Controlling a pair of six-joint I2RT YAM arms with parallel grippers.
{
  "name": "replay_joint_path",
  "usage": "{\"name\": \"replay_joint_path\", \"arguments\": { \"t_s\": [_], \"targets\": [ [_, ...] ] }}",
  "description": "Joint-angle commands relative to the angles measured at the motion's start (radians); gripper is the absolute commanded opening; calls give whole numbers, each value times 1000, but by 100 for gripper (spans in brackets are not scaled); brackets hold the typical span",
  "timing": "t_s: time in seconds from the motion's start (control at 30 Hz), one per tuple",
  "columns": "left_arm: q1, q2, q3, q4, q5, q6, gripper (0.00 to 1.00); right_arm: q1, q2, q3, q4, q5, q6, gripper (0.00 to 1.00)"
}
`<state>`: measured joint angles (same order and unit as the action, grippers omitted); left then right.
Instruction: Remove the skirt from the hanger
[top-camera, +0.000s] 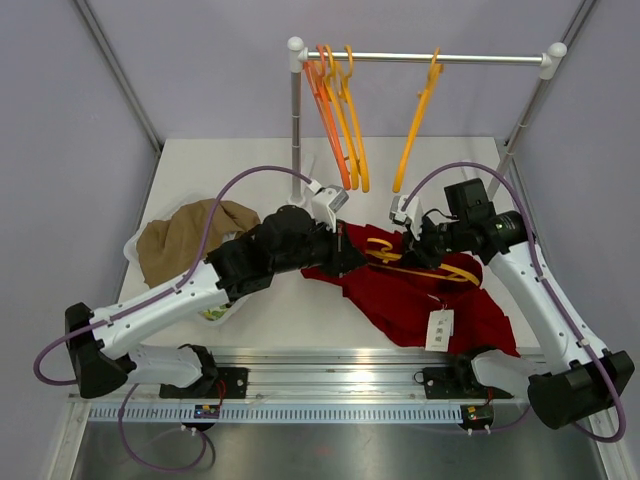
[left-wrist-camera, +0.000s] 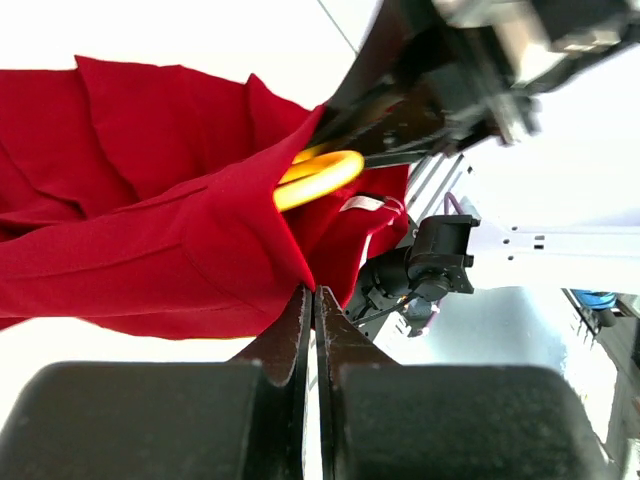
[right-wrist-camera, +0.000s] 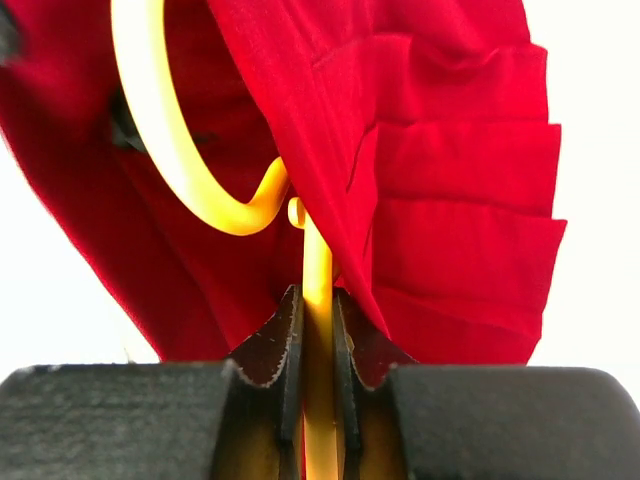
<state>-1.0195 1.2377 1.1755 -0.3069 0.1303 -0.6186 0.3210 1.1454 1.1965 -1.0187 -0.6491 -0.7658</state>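
Observation:
The red skirt (top-camera: 420, 300) is held up over the white table, still round a yellow hanger (top-camera: 430, 268) whose hook and bars show on top of it. My left gripper (top-camera: 345, 262) is at the skirt's left edge. In the left wrist view the gripper (left-wrist-camera: 312, 295) is shut, with a fold of the skirt (left-wrist-camera: 150, 230) drawn to a point at its tips, and the hanger's hook (left-wrist-camera: 320, 178) pokes out just beyond. My right gripper (top-camera: 415, 250) is shut on the hanger. In the right wrist view the gripper (right-wrist-camera: 317, 300) clamps the hanger's yellow stem (right-wrist-camera: 317, 270) below its hook, with skirt (right-wrist-camera: 450, 200) behind.
A rail (top-camera: 420, 58) at the back carries several orange hangers (top-camera: 335, 110) and one more to the right (top-camera: 415, 120). Brown cloth (top-camera: 190, 240) fills a white basket at the left. A white tag (top-camera: 440, 328) lies on the skirt's near edge.

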Motion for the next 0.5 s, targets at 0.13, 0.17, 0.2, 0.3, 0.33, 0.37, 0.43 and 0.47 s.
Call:
{"name": "replay_joint_path", "arguments": {
  "t_s": [0.13, 0.17, 0.2, 0.3, 0.33, 0.37, 0.43, 0.47],
  "targets": [
    [-7, -89, 35, -52, -63, 103, 0, 7, -26, 153, -76, -27, -128, 0],
    [-4, -92, 32, -64, -90, 109, 0, 9, -30, 170, -96, -15, -141, 0],
    [2, -96, 23, -83, -103, 117, 0, 9, -35, 201, -142, 11, -168, 0],
    [13, -112, -5, -110, -199, 154, 0, 7, -44, 232, -211, 51, -216, 0],
    [31, -116, -16, -113, -214, 161, 0, 9, -50, 239, -243, 58, -219, 0],
    [44, -124, -28, -116, -253, 174, 0, 9, -55, 241, -257, 69, -221, 0],
    [99, -124, -65, -126, -264, 175, 0, 9, -82, 239, -288, 103, -208, 0],
    [120, -123, -77, -126, -268, 174, 0, 6, -91, 238, -296, 118, -199, 0]
  ]
}}
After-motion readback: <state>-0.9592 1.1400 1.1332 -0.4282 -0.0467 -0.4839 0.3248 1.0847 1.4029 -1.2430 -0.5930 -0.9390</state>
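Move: The left hand pinches the red skirt's waist; the basket lies about 35 cm to its left, 5 cm farther out and some 22 cm below, and the hanger's neck about 9 cm to its right and 3 cm ahead. The right hand grips the yellow hanger, with the skirt's middle about 5 cm back, straight below by some 12 cm, and the white tag 12 cm back, 5 cm right and 10 cm down. Left keeps pinching the skirt, pulling it about 6 cm left, then forward, while right lifts the gripped hanger 6 cm. ##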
